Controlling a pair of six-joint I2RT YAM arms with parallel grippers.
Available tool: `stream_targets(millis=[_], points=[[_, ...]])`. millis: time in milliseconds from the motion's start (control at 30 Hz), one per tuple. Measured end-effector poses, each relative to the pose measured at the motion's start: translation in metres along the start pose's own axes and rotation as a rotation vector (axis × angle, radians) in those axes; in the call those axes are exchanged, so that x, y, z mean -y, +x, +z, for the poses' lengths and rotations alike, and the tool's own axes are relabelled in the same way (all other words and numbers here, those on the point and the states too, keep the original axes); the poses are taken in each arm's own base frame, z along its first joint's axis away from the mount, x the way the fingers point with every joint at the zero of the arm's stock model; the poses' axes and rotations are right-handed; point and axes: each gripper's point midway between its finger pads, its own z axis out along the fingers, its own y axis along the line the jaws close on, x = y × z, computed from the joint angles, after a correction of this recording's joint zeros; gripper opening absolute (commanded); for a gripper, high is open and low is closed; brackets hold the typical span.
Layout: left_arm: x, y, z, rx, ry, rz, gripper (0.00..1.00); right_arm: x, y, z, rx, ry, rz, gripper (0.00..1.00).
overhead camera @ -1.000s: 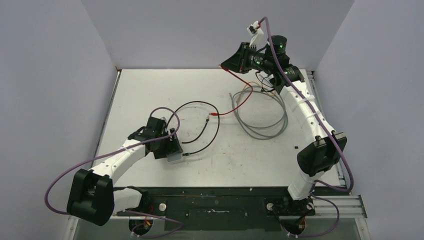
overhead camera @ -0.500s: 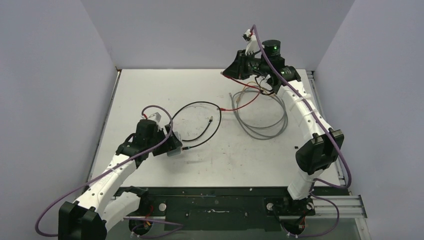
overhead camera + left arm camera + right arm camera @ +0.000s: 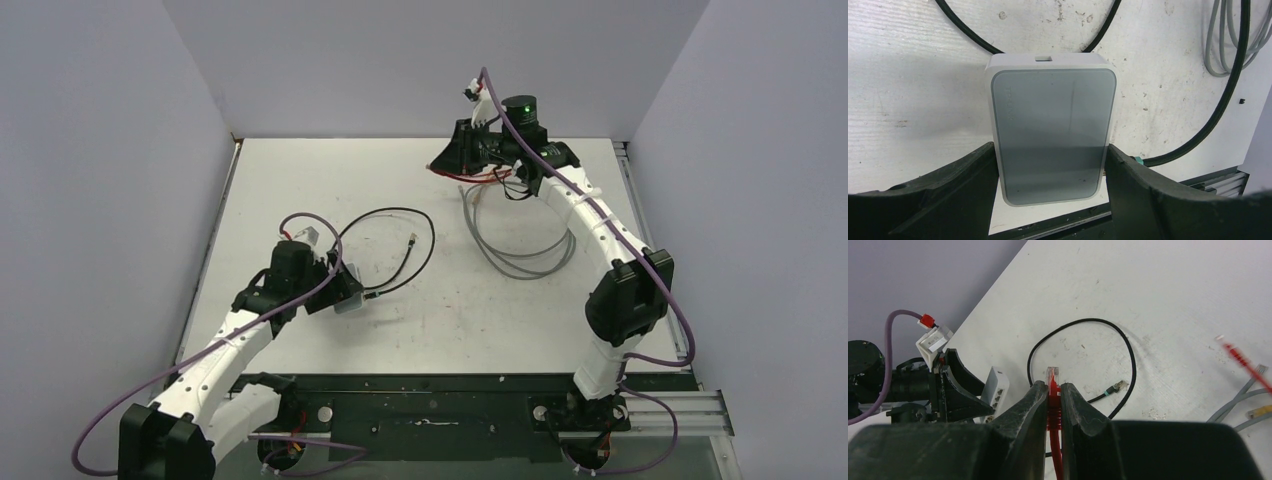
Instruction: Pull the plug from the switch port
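Note:
The switch, a flat pale grey-blue box, is held above the white table with my left gripper shut on its two long sides. From above, the switch sits at the table's front left, in my left gripper. The plug, clear with a red boot on a red cable, is pinched in my shut right gripper, high over the back of the table and far from the switch. In the right wrist view the switch's socket edge shows nothing in the sockets I can see.
A black cable loops beside the switch, one free plug end lying mid-table and a teal-collared end by my left finger. A grey cable coil lies at the back right. Walls enclose three sides.
The right gripper has moved down with the red cable, still holding it well above the table. The left arm raised the switch slightly.

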Motion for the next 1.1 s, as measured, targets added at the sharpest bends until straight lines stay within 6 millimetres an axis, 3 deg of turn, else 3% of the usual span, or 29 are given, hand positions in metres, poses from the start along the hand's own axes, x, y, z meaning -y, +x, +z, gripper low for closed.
stream_targets(millis=[200, 400, 533, 867, 1000, 1100], points=[[-0.014, 0.014, 0.009, -0.044, -0.039, -0.019, 0.0, -0.003, -0.01, 0.0, 0.028, -0.006, -0.016, 0.05], [-0.025, 0.029, 0.014, -0.085, -0.064, -0.041, 0.0, -0.006, -0.035, 0.002, 0.091, -0.009, -0.054, 0.05], [-0.027, 0.032, 0.015, -0.092, -0.067, -0.051, 0.0, 0.009, -0.04, 0.013, 0.11, 0.018, -0.059, 0.05], [-0.027, 0.034, 0.015, -0.095, -0.064, -0.056, 0.0, 0.083, -0.027, 0.041, 0.113, 0.134, -0.011, 0.05], [-0.028, 0.035, 0.016, -0.097, -0.064, -0.059, 0.0, 0.116, -0.003, 0.055, 0.079, 0.173, 0.028, 0.05], [-0.027, 0.035, 0.015, -0.099, -0.063, -0.059, 0.0, 0.138, 0.027, 0.06, 0.035, 0.21, 0.069, 0.05]])
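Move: Ahead of the right hand, which already pinches one red plug, the loose grey plug at the coil lies about 25 cm farther out, 8 cm right and 30 cm down. On the table too, the yellow plug is some 22 cm ahead and 12 cm right, the loose black plug about 8 cm ahead and 5 cm left. The held switch sits roughly 17 cm back, 17 cm left, 21 cm lower. From the left hand, the grey plug is about 41 cm ahead, 25 cm right and 10 cm down. Carrying the red plug with its cable trailing, the right hand rises about 3 cm, then swings forward some 10 cm and sinks ever more steeply, ending 11 cm lower than it began, towards the loose grey plug and yellow plug; its wrist turns about 10 degrees clockwise and the fingers stay shut. The left hand, still gripping the switch, lowers and draws it slightly back, then stays. ##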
